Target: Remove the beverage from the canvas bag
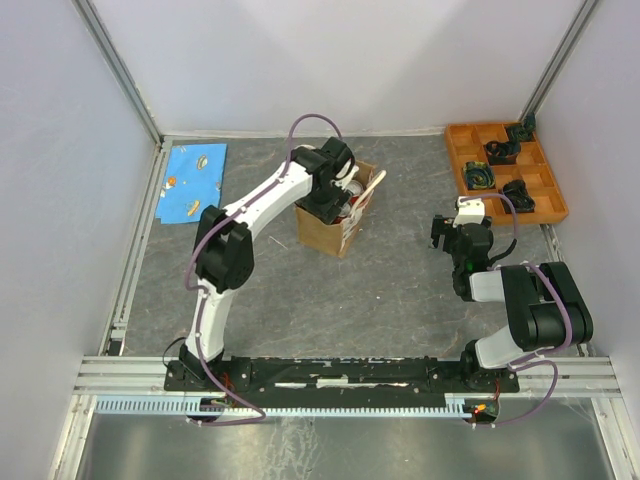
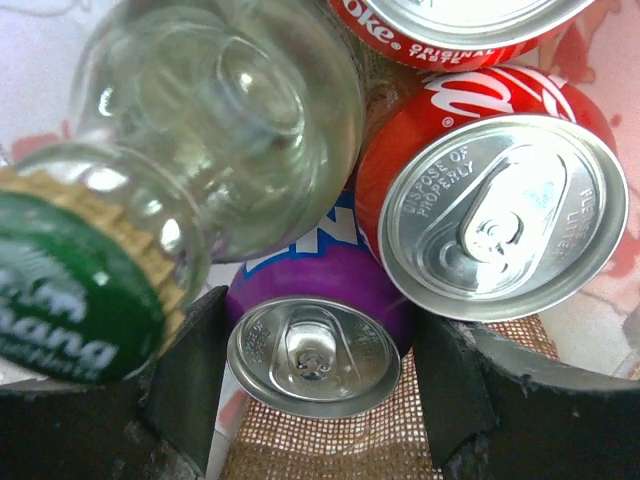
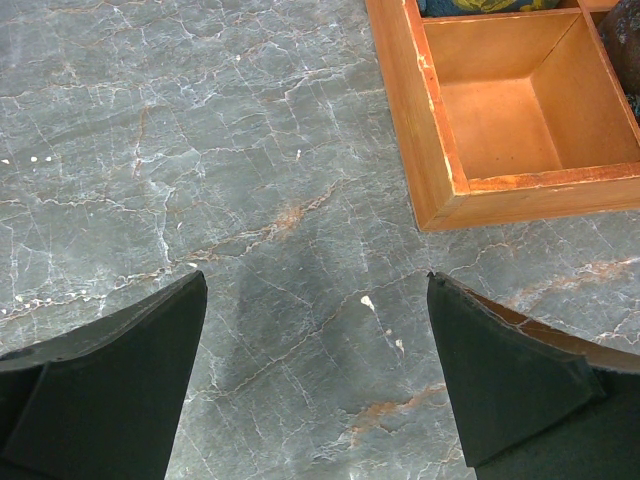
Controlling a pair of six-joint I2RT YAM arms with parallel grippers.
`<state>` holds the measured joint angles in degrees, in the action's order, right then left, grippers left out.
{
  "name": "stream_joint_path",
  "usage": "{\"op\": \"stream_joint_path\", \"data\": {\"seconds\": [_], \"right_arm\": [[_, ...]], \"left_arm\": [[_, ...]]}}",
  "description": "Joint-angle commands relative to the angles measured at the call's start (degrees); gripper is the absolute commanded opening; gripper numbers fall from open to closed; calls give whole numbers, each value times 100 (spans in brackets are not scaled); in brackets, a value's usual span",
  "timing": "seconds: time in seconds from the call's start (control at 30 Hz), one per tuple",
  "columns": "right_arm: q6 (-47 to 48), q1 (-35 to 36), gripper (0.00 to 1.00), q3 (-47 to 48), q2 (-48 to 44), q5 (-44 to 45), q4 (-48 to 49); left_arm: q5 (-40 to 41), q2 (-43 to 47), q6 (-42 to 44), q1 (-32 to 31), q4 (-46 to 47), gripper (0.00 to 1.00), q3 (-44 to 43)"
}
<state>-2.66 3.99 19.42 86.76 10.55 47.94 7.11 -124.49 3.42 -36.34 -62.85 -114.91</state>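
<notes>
The tan canvas bag (image 1: 325, 228) stands upright at mid table. My left gripper (image 1: 342, 192) reaches down into it. In the left wrist view, my left gripper (image 2: 315, 352) has one finger on each side of a purple can (image 2: 305, 285), and both fingers touch its body. Next to it in the bag are a red cola can (image 2: 500, 215), a second red can (image 2: 450, 25) and a clear glass bottle (image 2: 220, 130) with a green cap (image 2: 60, 290). The bag's woven wall (image 2: 330, 440) shows below. My right gripper (image 1: 445, 232) (image 3: 315, 370) is open and empty above the table.
An orange compartment tray (image 1: 505, 170) with dark objects sits at the back right; its corner (image 3: 430, 150) lies just beyond my right gripper. A blue patterned cloth (image 1: 195, 180) lies at the back left. Pale walls enclose the table.
</notes>
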Motion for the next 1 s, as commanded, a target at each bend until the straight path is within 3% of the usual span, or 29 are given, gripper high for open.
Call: {"op": "stream_joint_path", "data": {"seconds": [0.0, 0.2, 0.63, 0.97], "right_arm": [[82, -23, 99, 175, 6, -26, 146], [88, -28, 99, 176, 7, -26, 146], [81, -23, 99, 171, 0, -26, 145], [81, -28, 99, 175, 5, -26, 145]], "left_arm": [[287, 1017, 492, 92, 612, 3, 40], [236, 1576, 537, 96, 1244, 3, -39], [105, 2015, 423, 74, 1223, 3, -492], [1398, 2890, 461, 89, 1238, 3, -613]]}}
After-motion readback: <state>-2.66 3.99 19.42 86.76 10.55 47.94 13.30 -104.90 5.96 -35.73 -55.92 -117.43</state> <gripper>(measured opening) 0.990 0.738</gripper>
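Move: The purple can already sits between my left fingers, its middle some 3 cm below them, in the bag's near-left corner. The green-capped bottle stands about 5 cm ahead of my left hand and 1 cm to its right, the near red can 2 cm ahead and 6 cm right, the far red can 6 cm ahead and 8 cm right. From my idle right hand the purple can is roughly 34 cm to the left and 2 cm ahead. Keeping the purple can pinched by its upper end, I pull my left hand nearly straight up out of the canvas bag, about 16 cm: quickly at first, easing off midway, then rising again. On the way my wrist tips the fingers some 25 degrees from pointing down towards forward. ##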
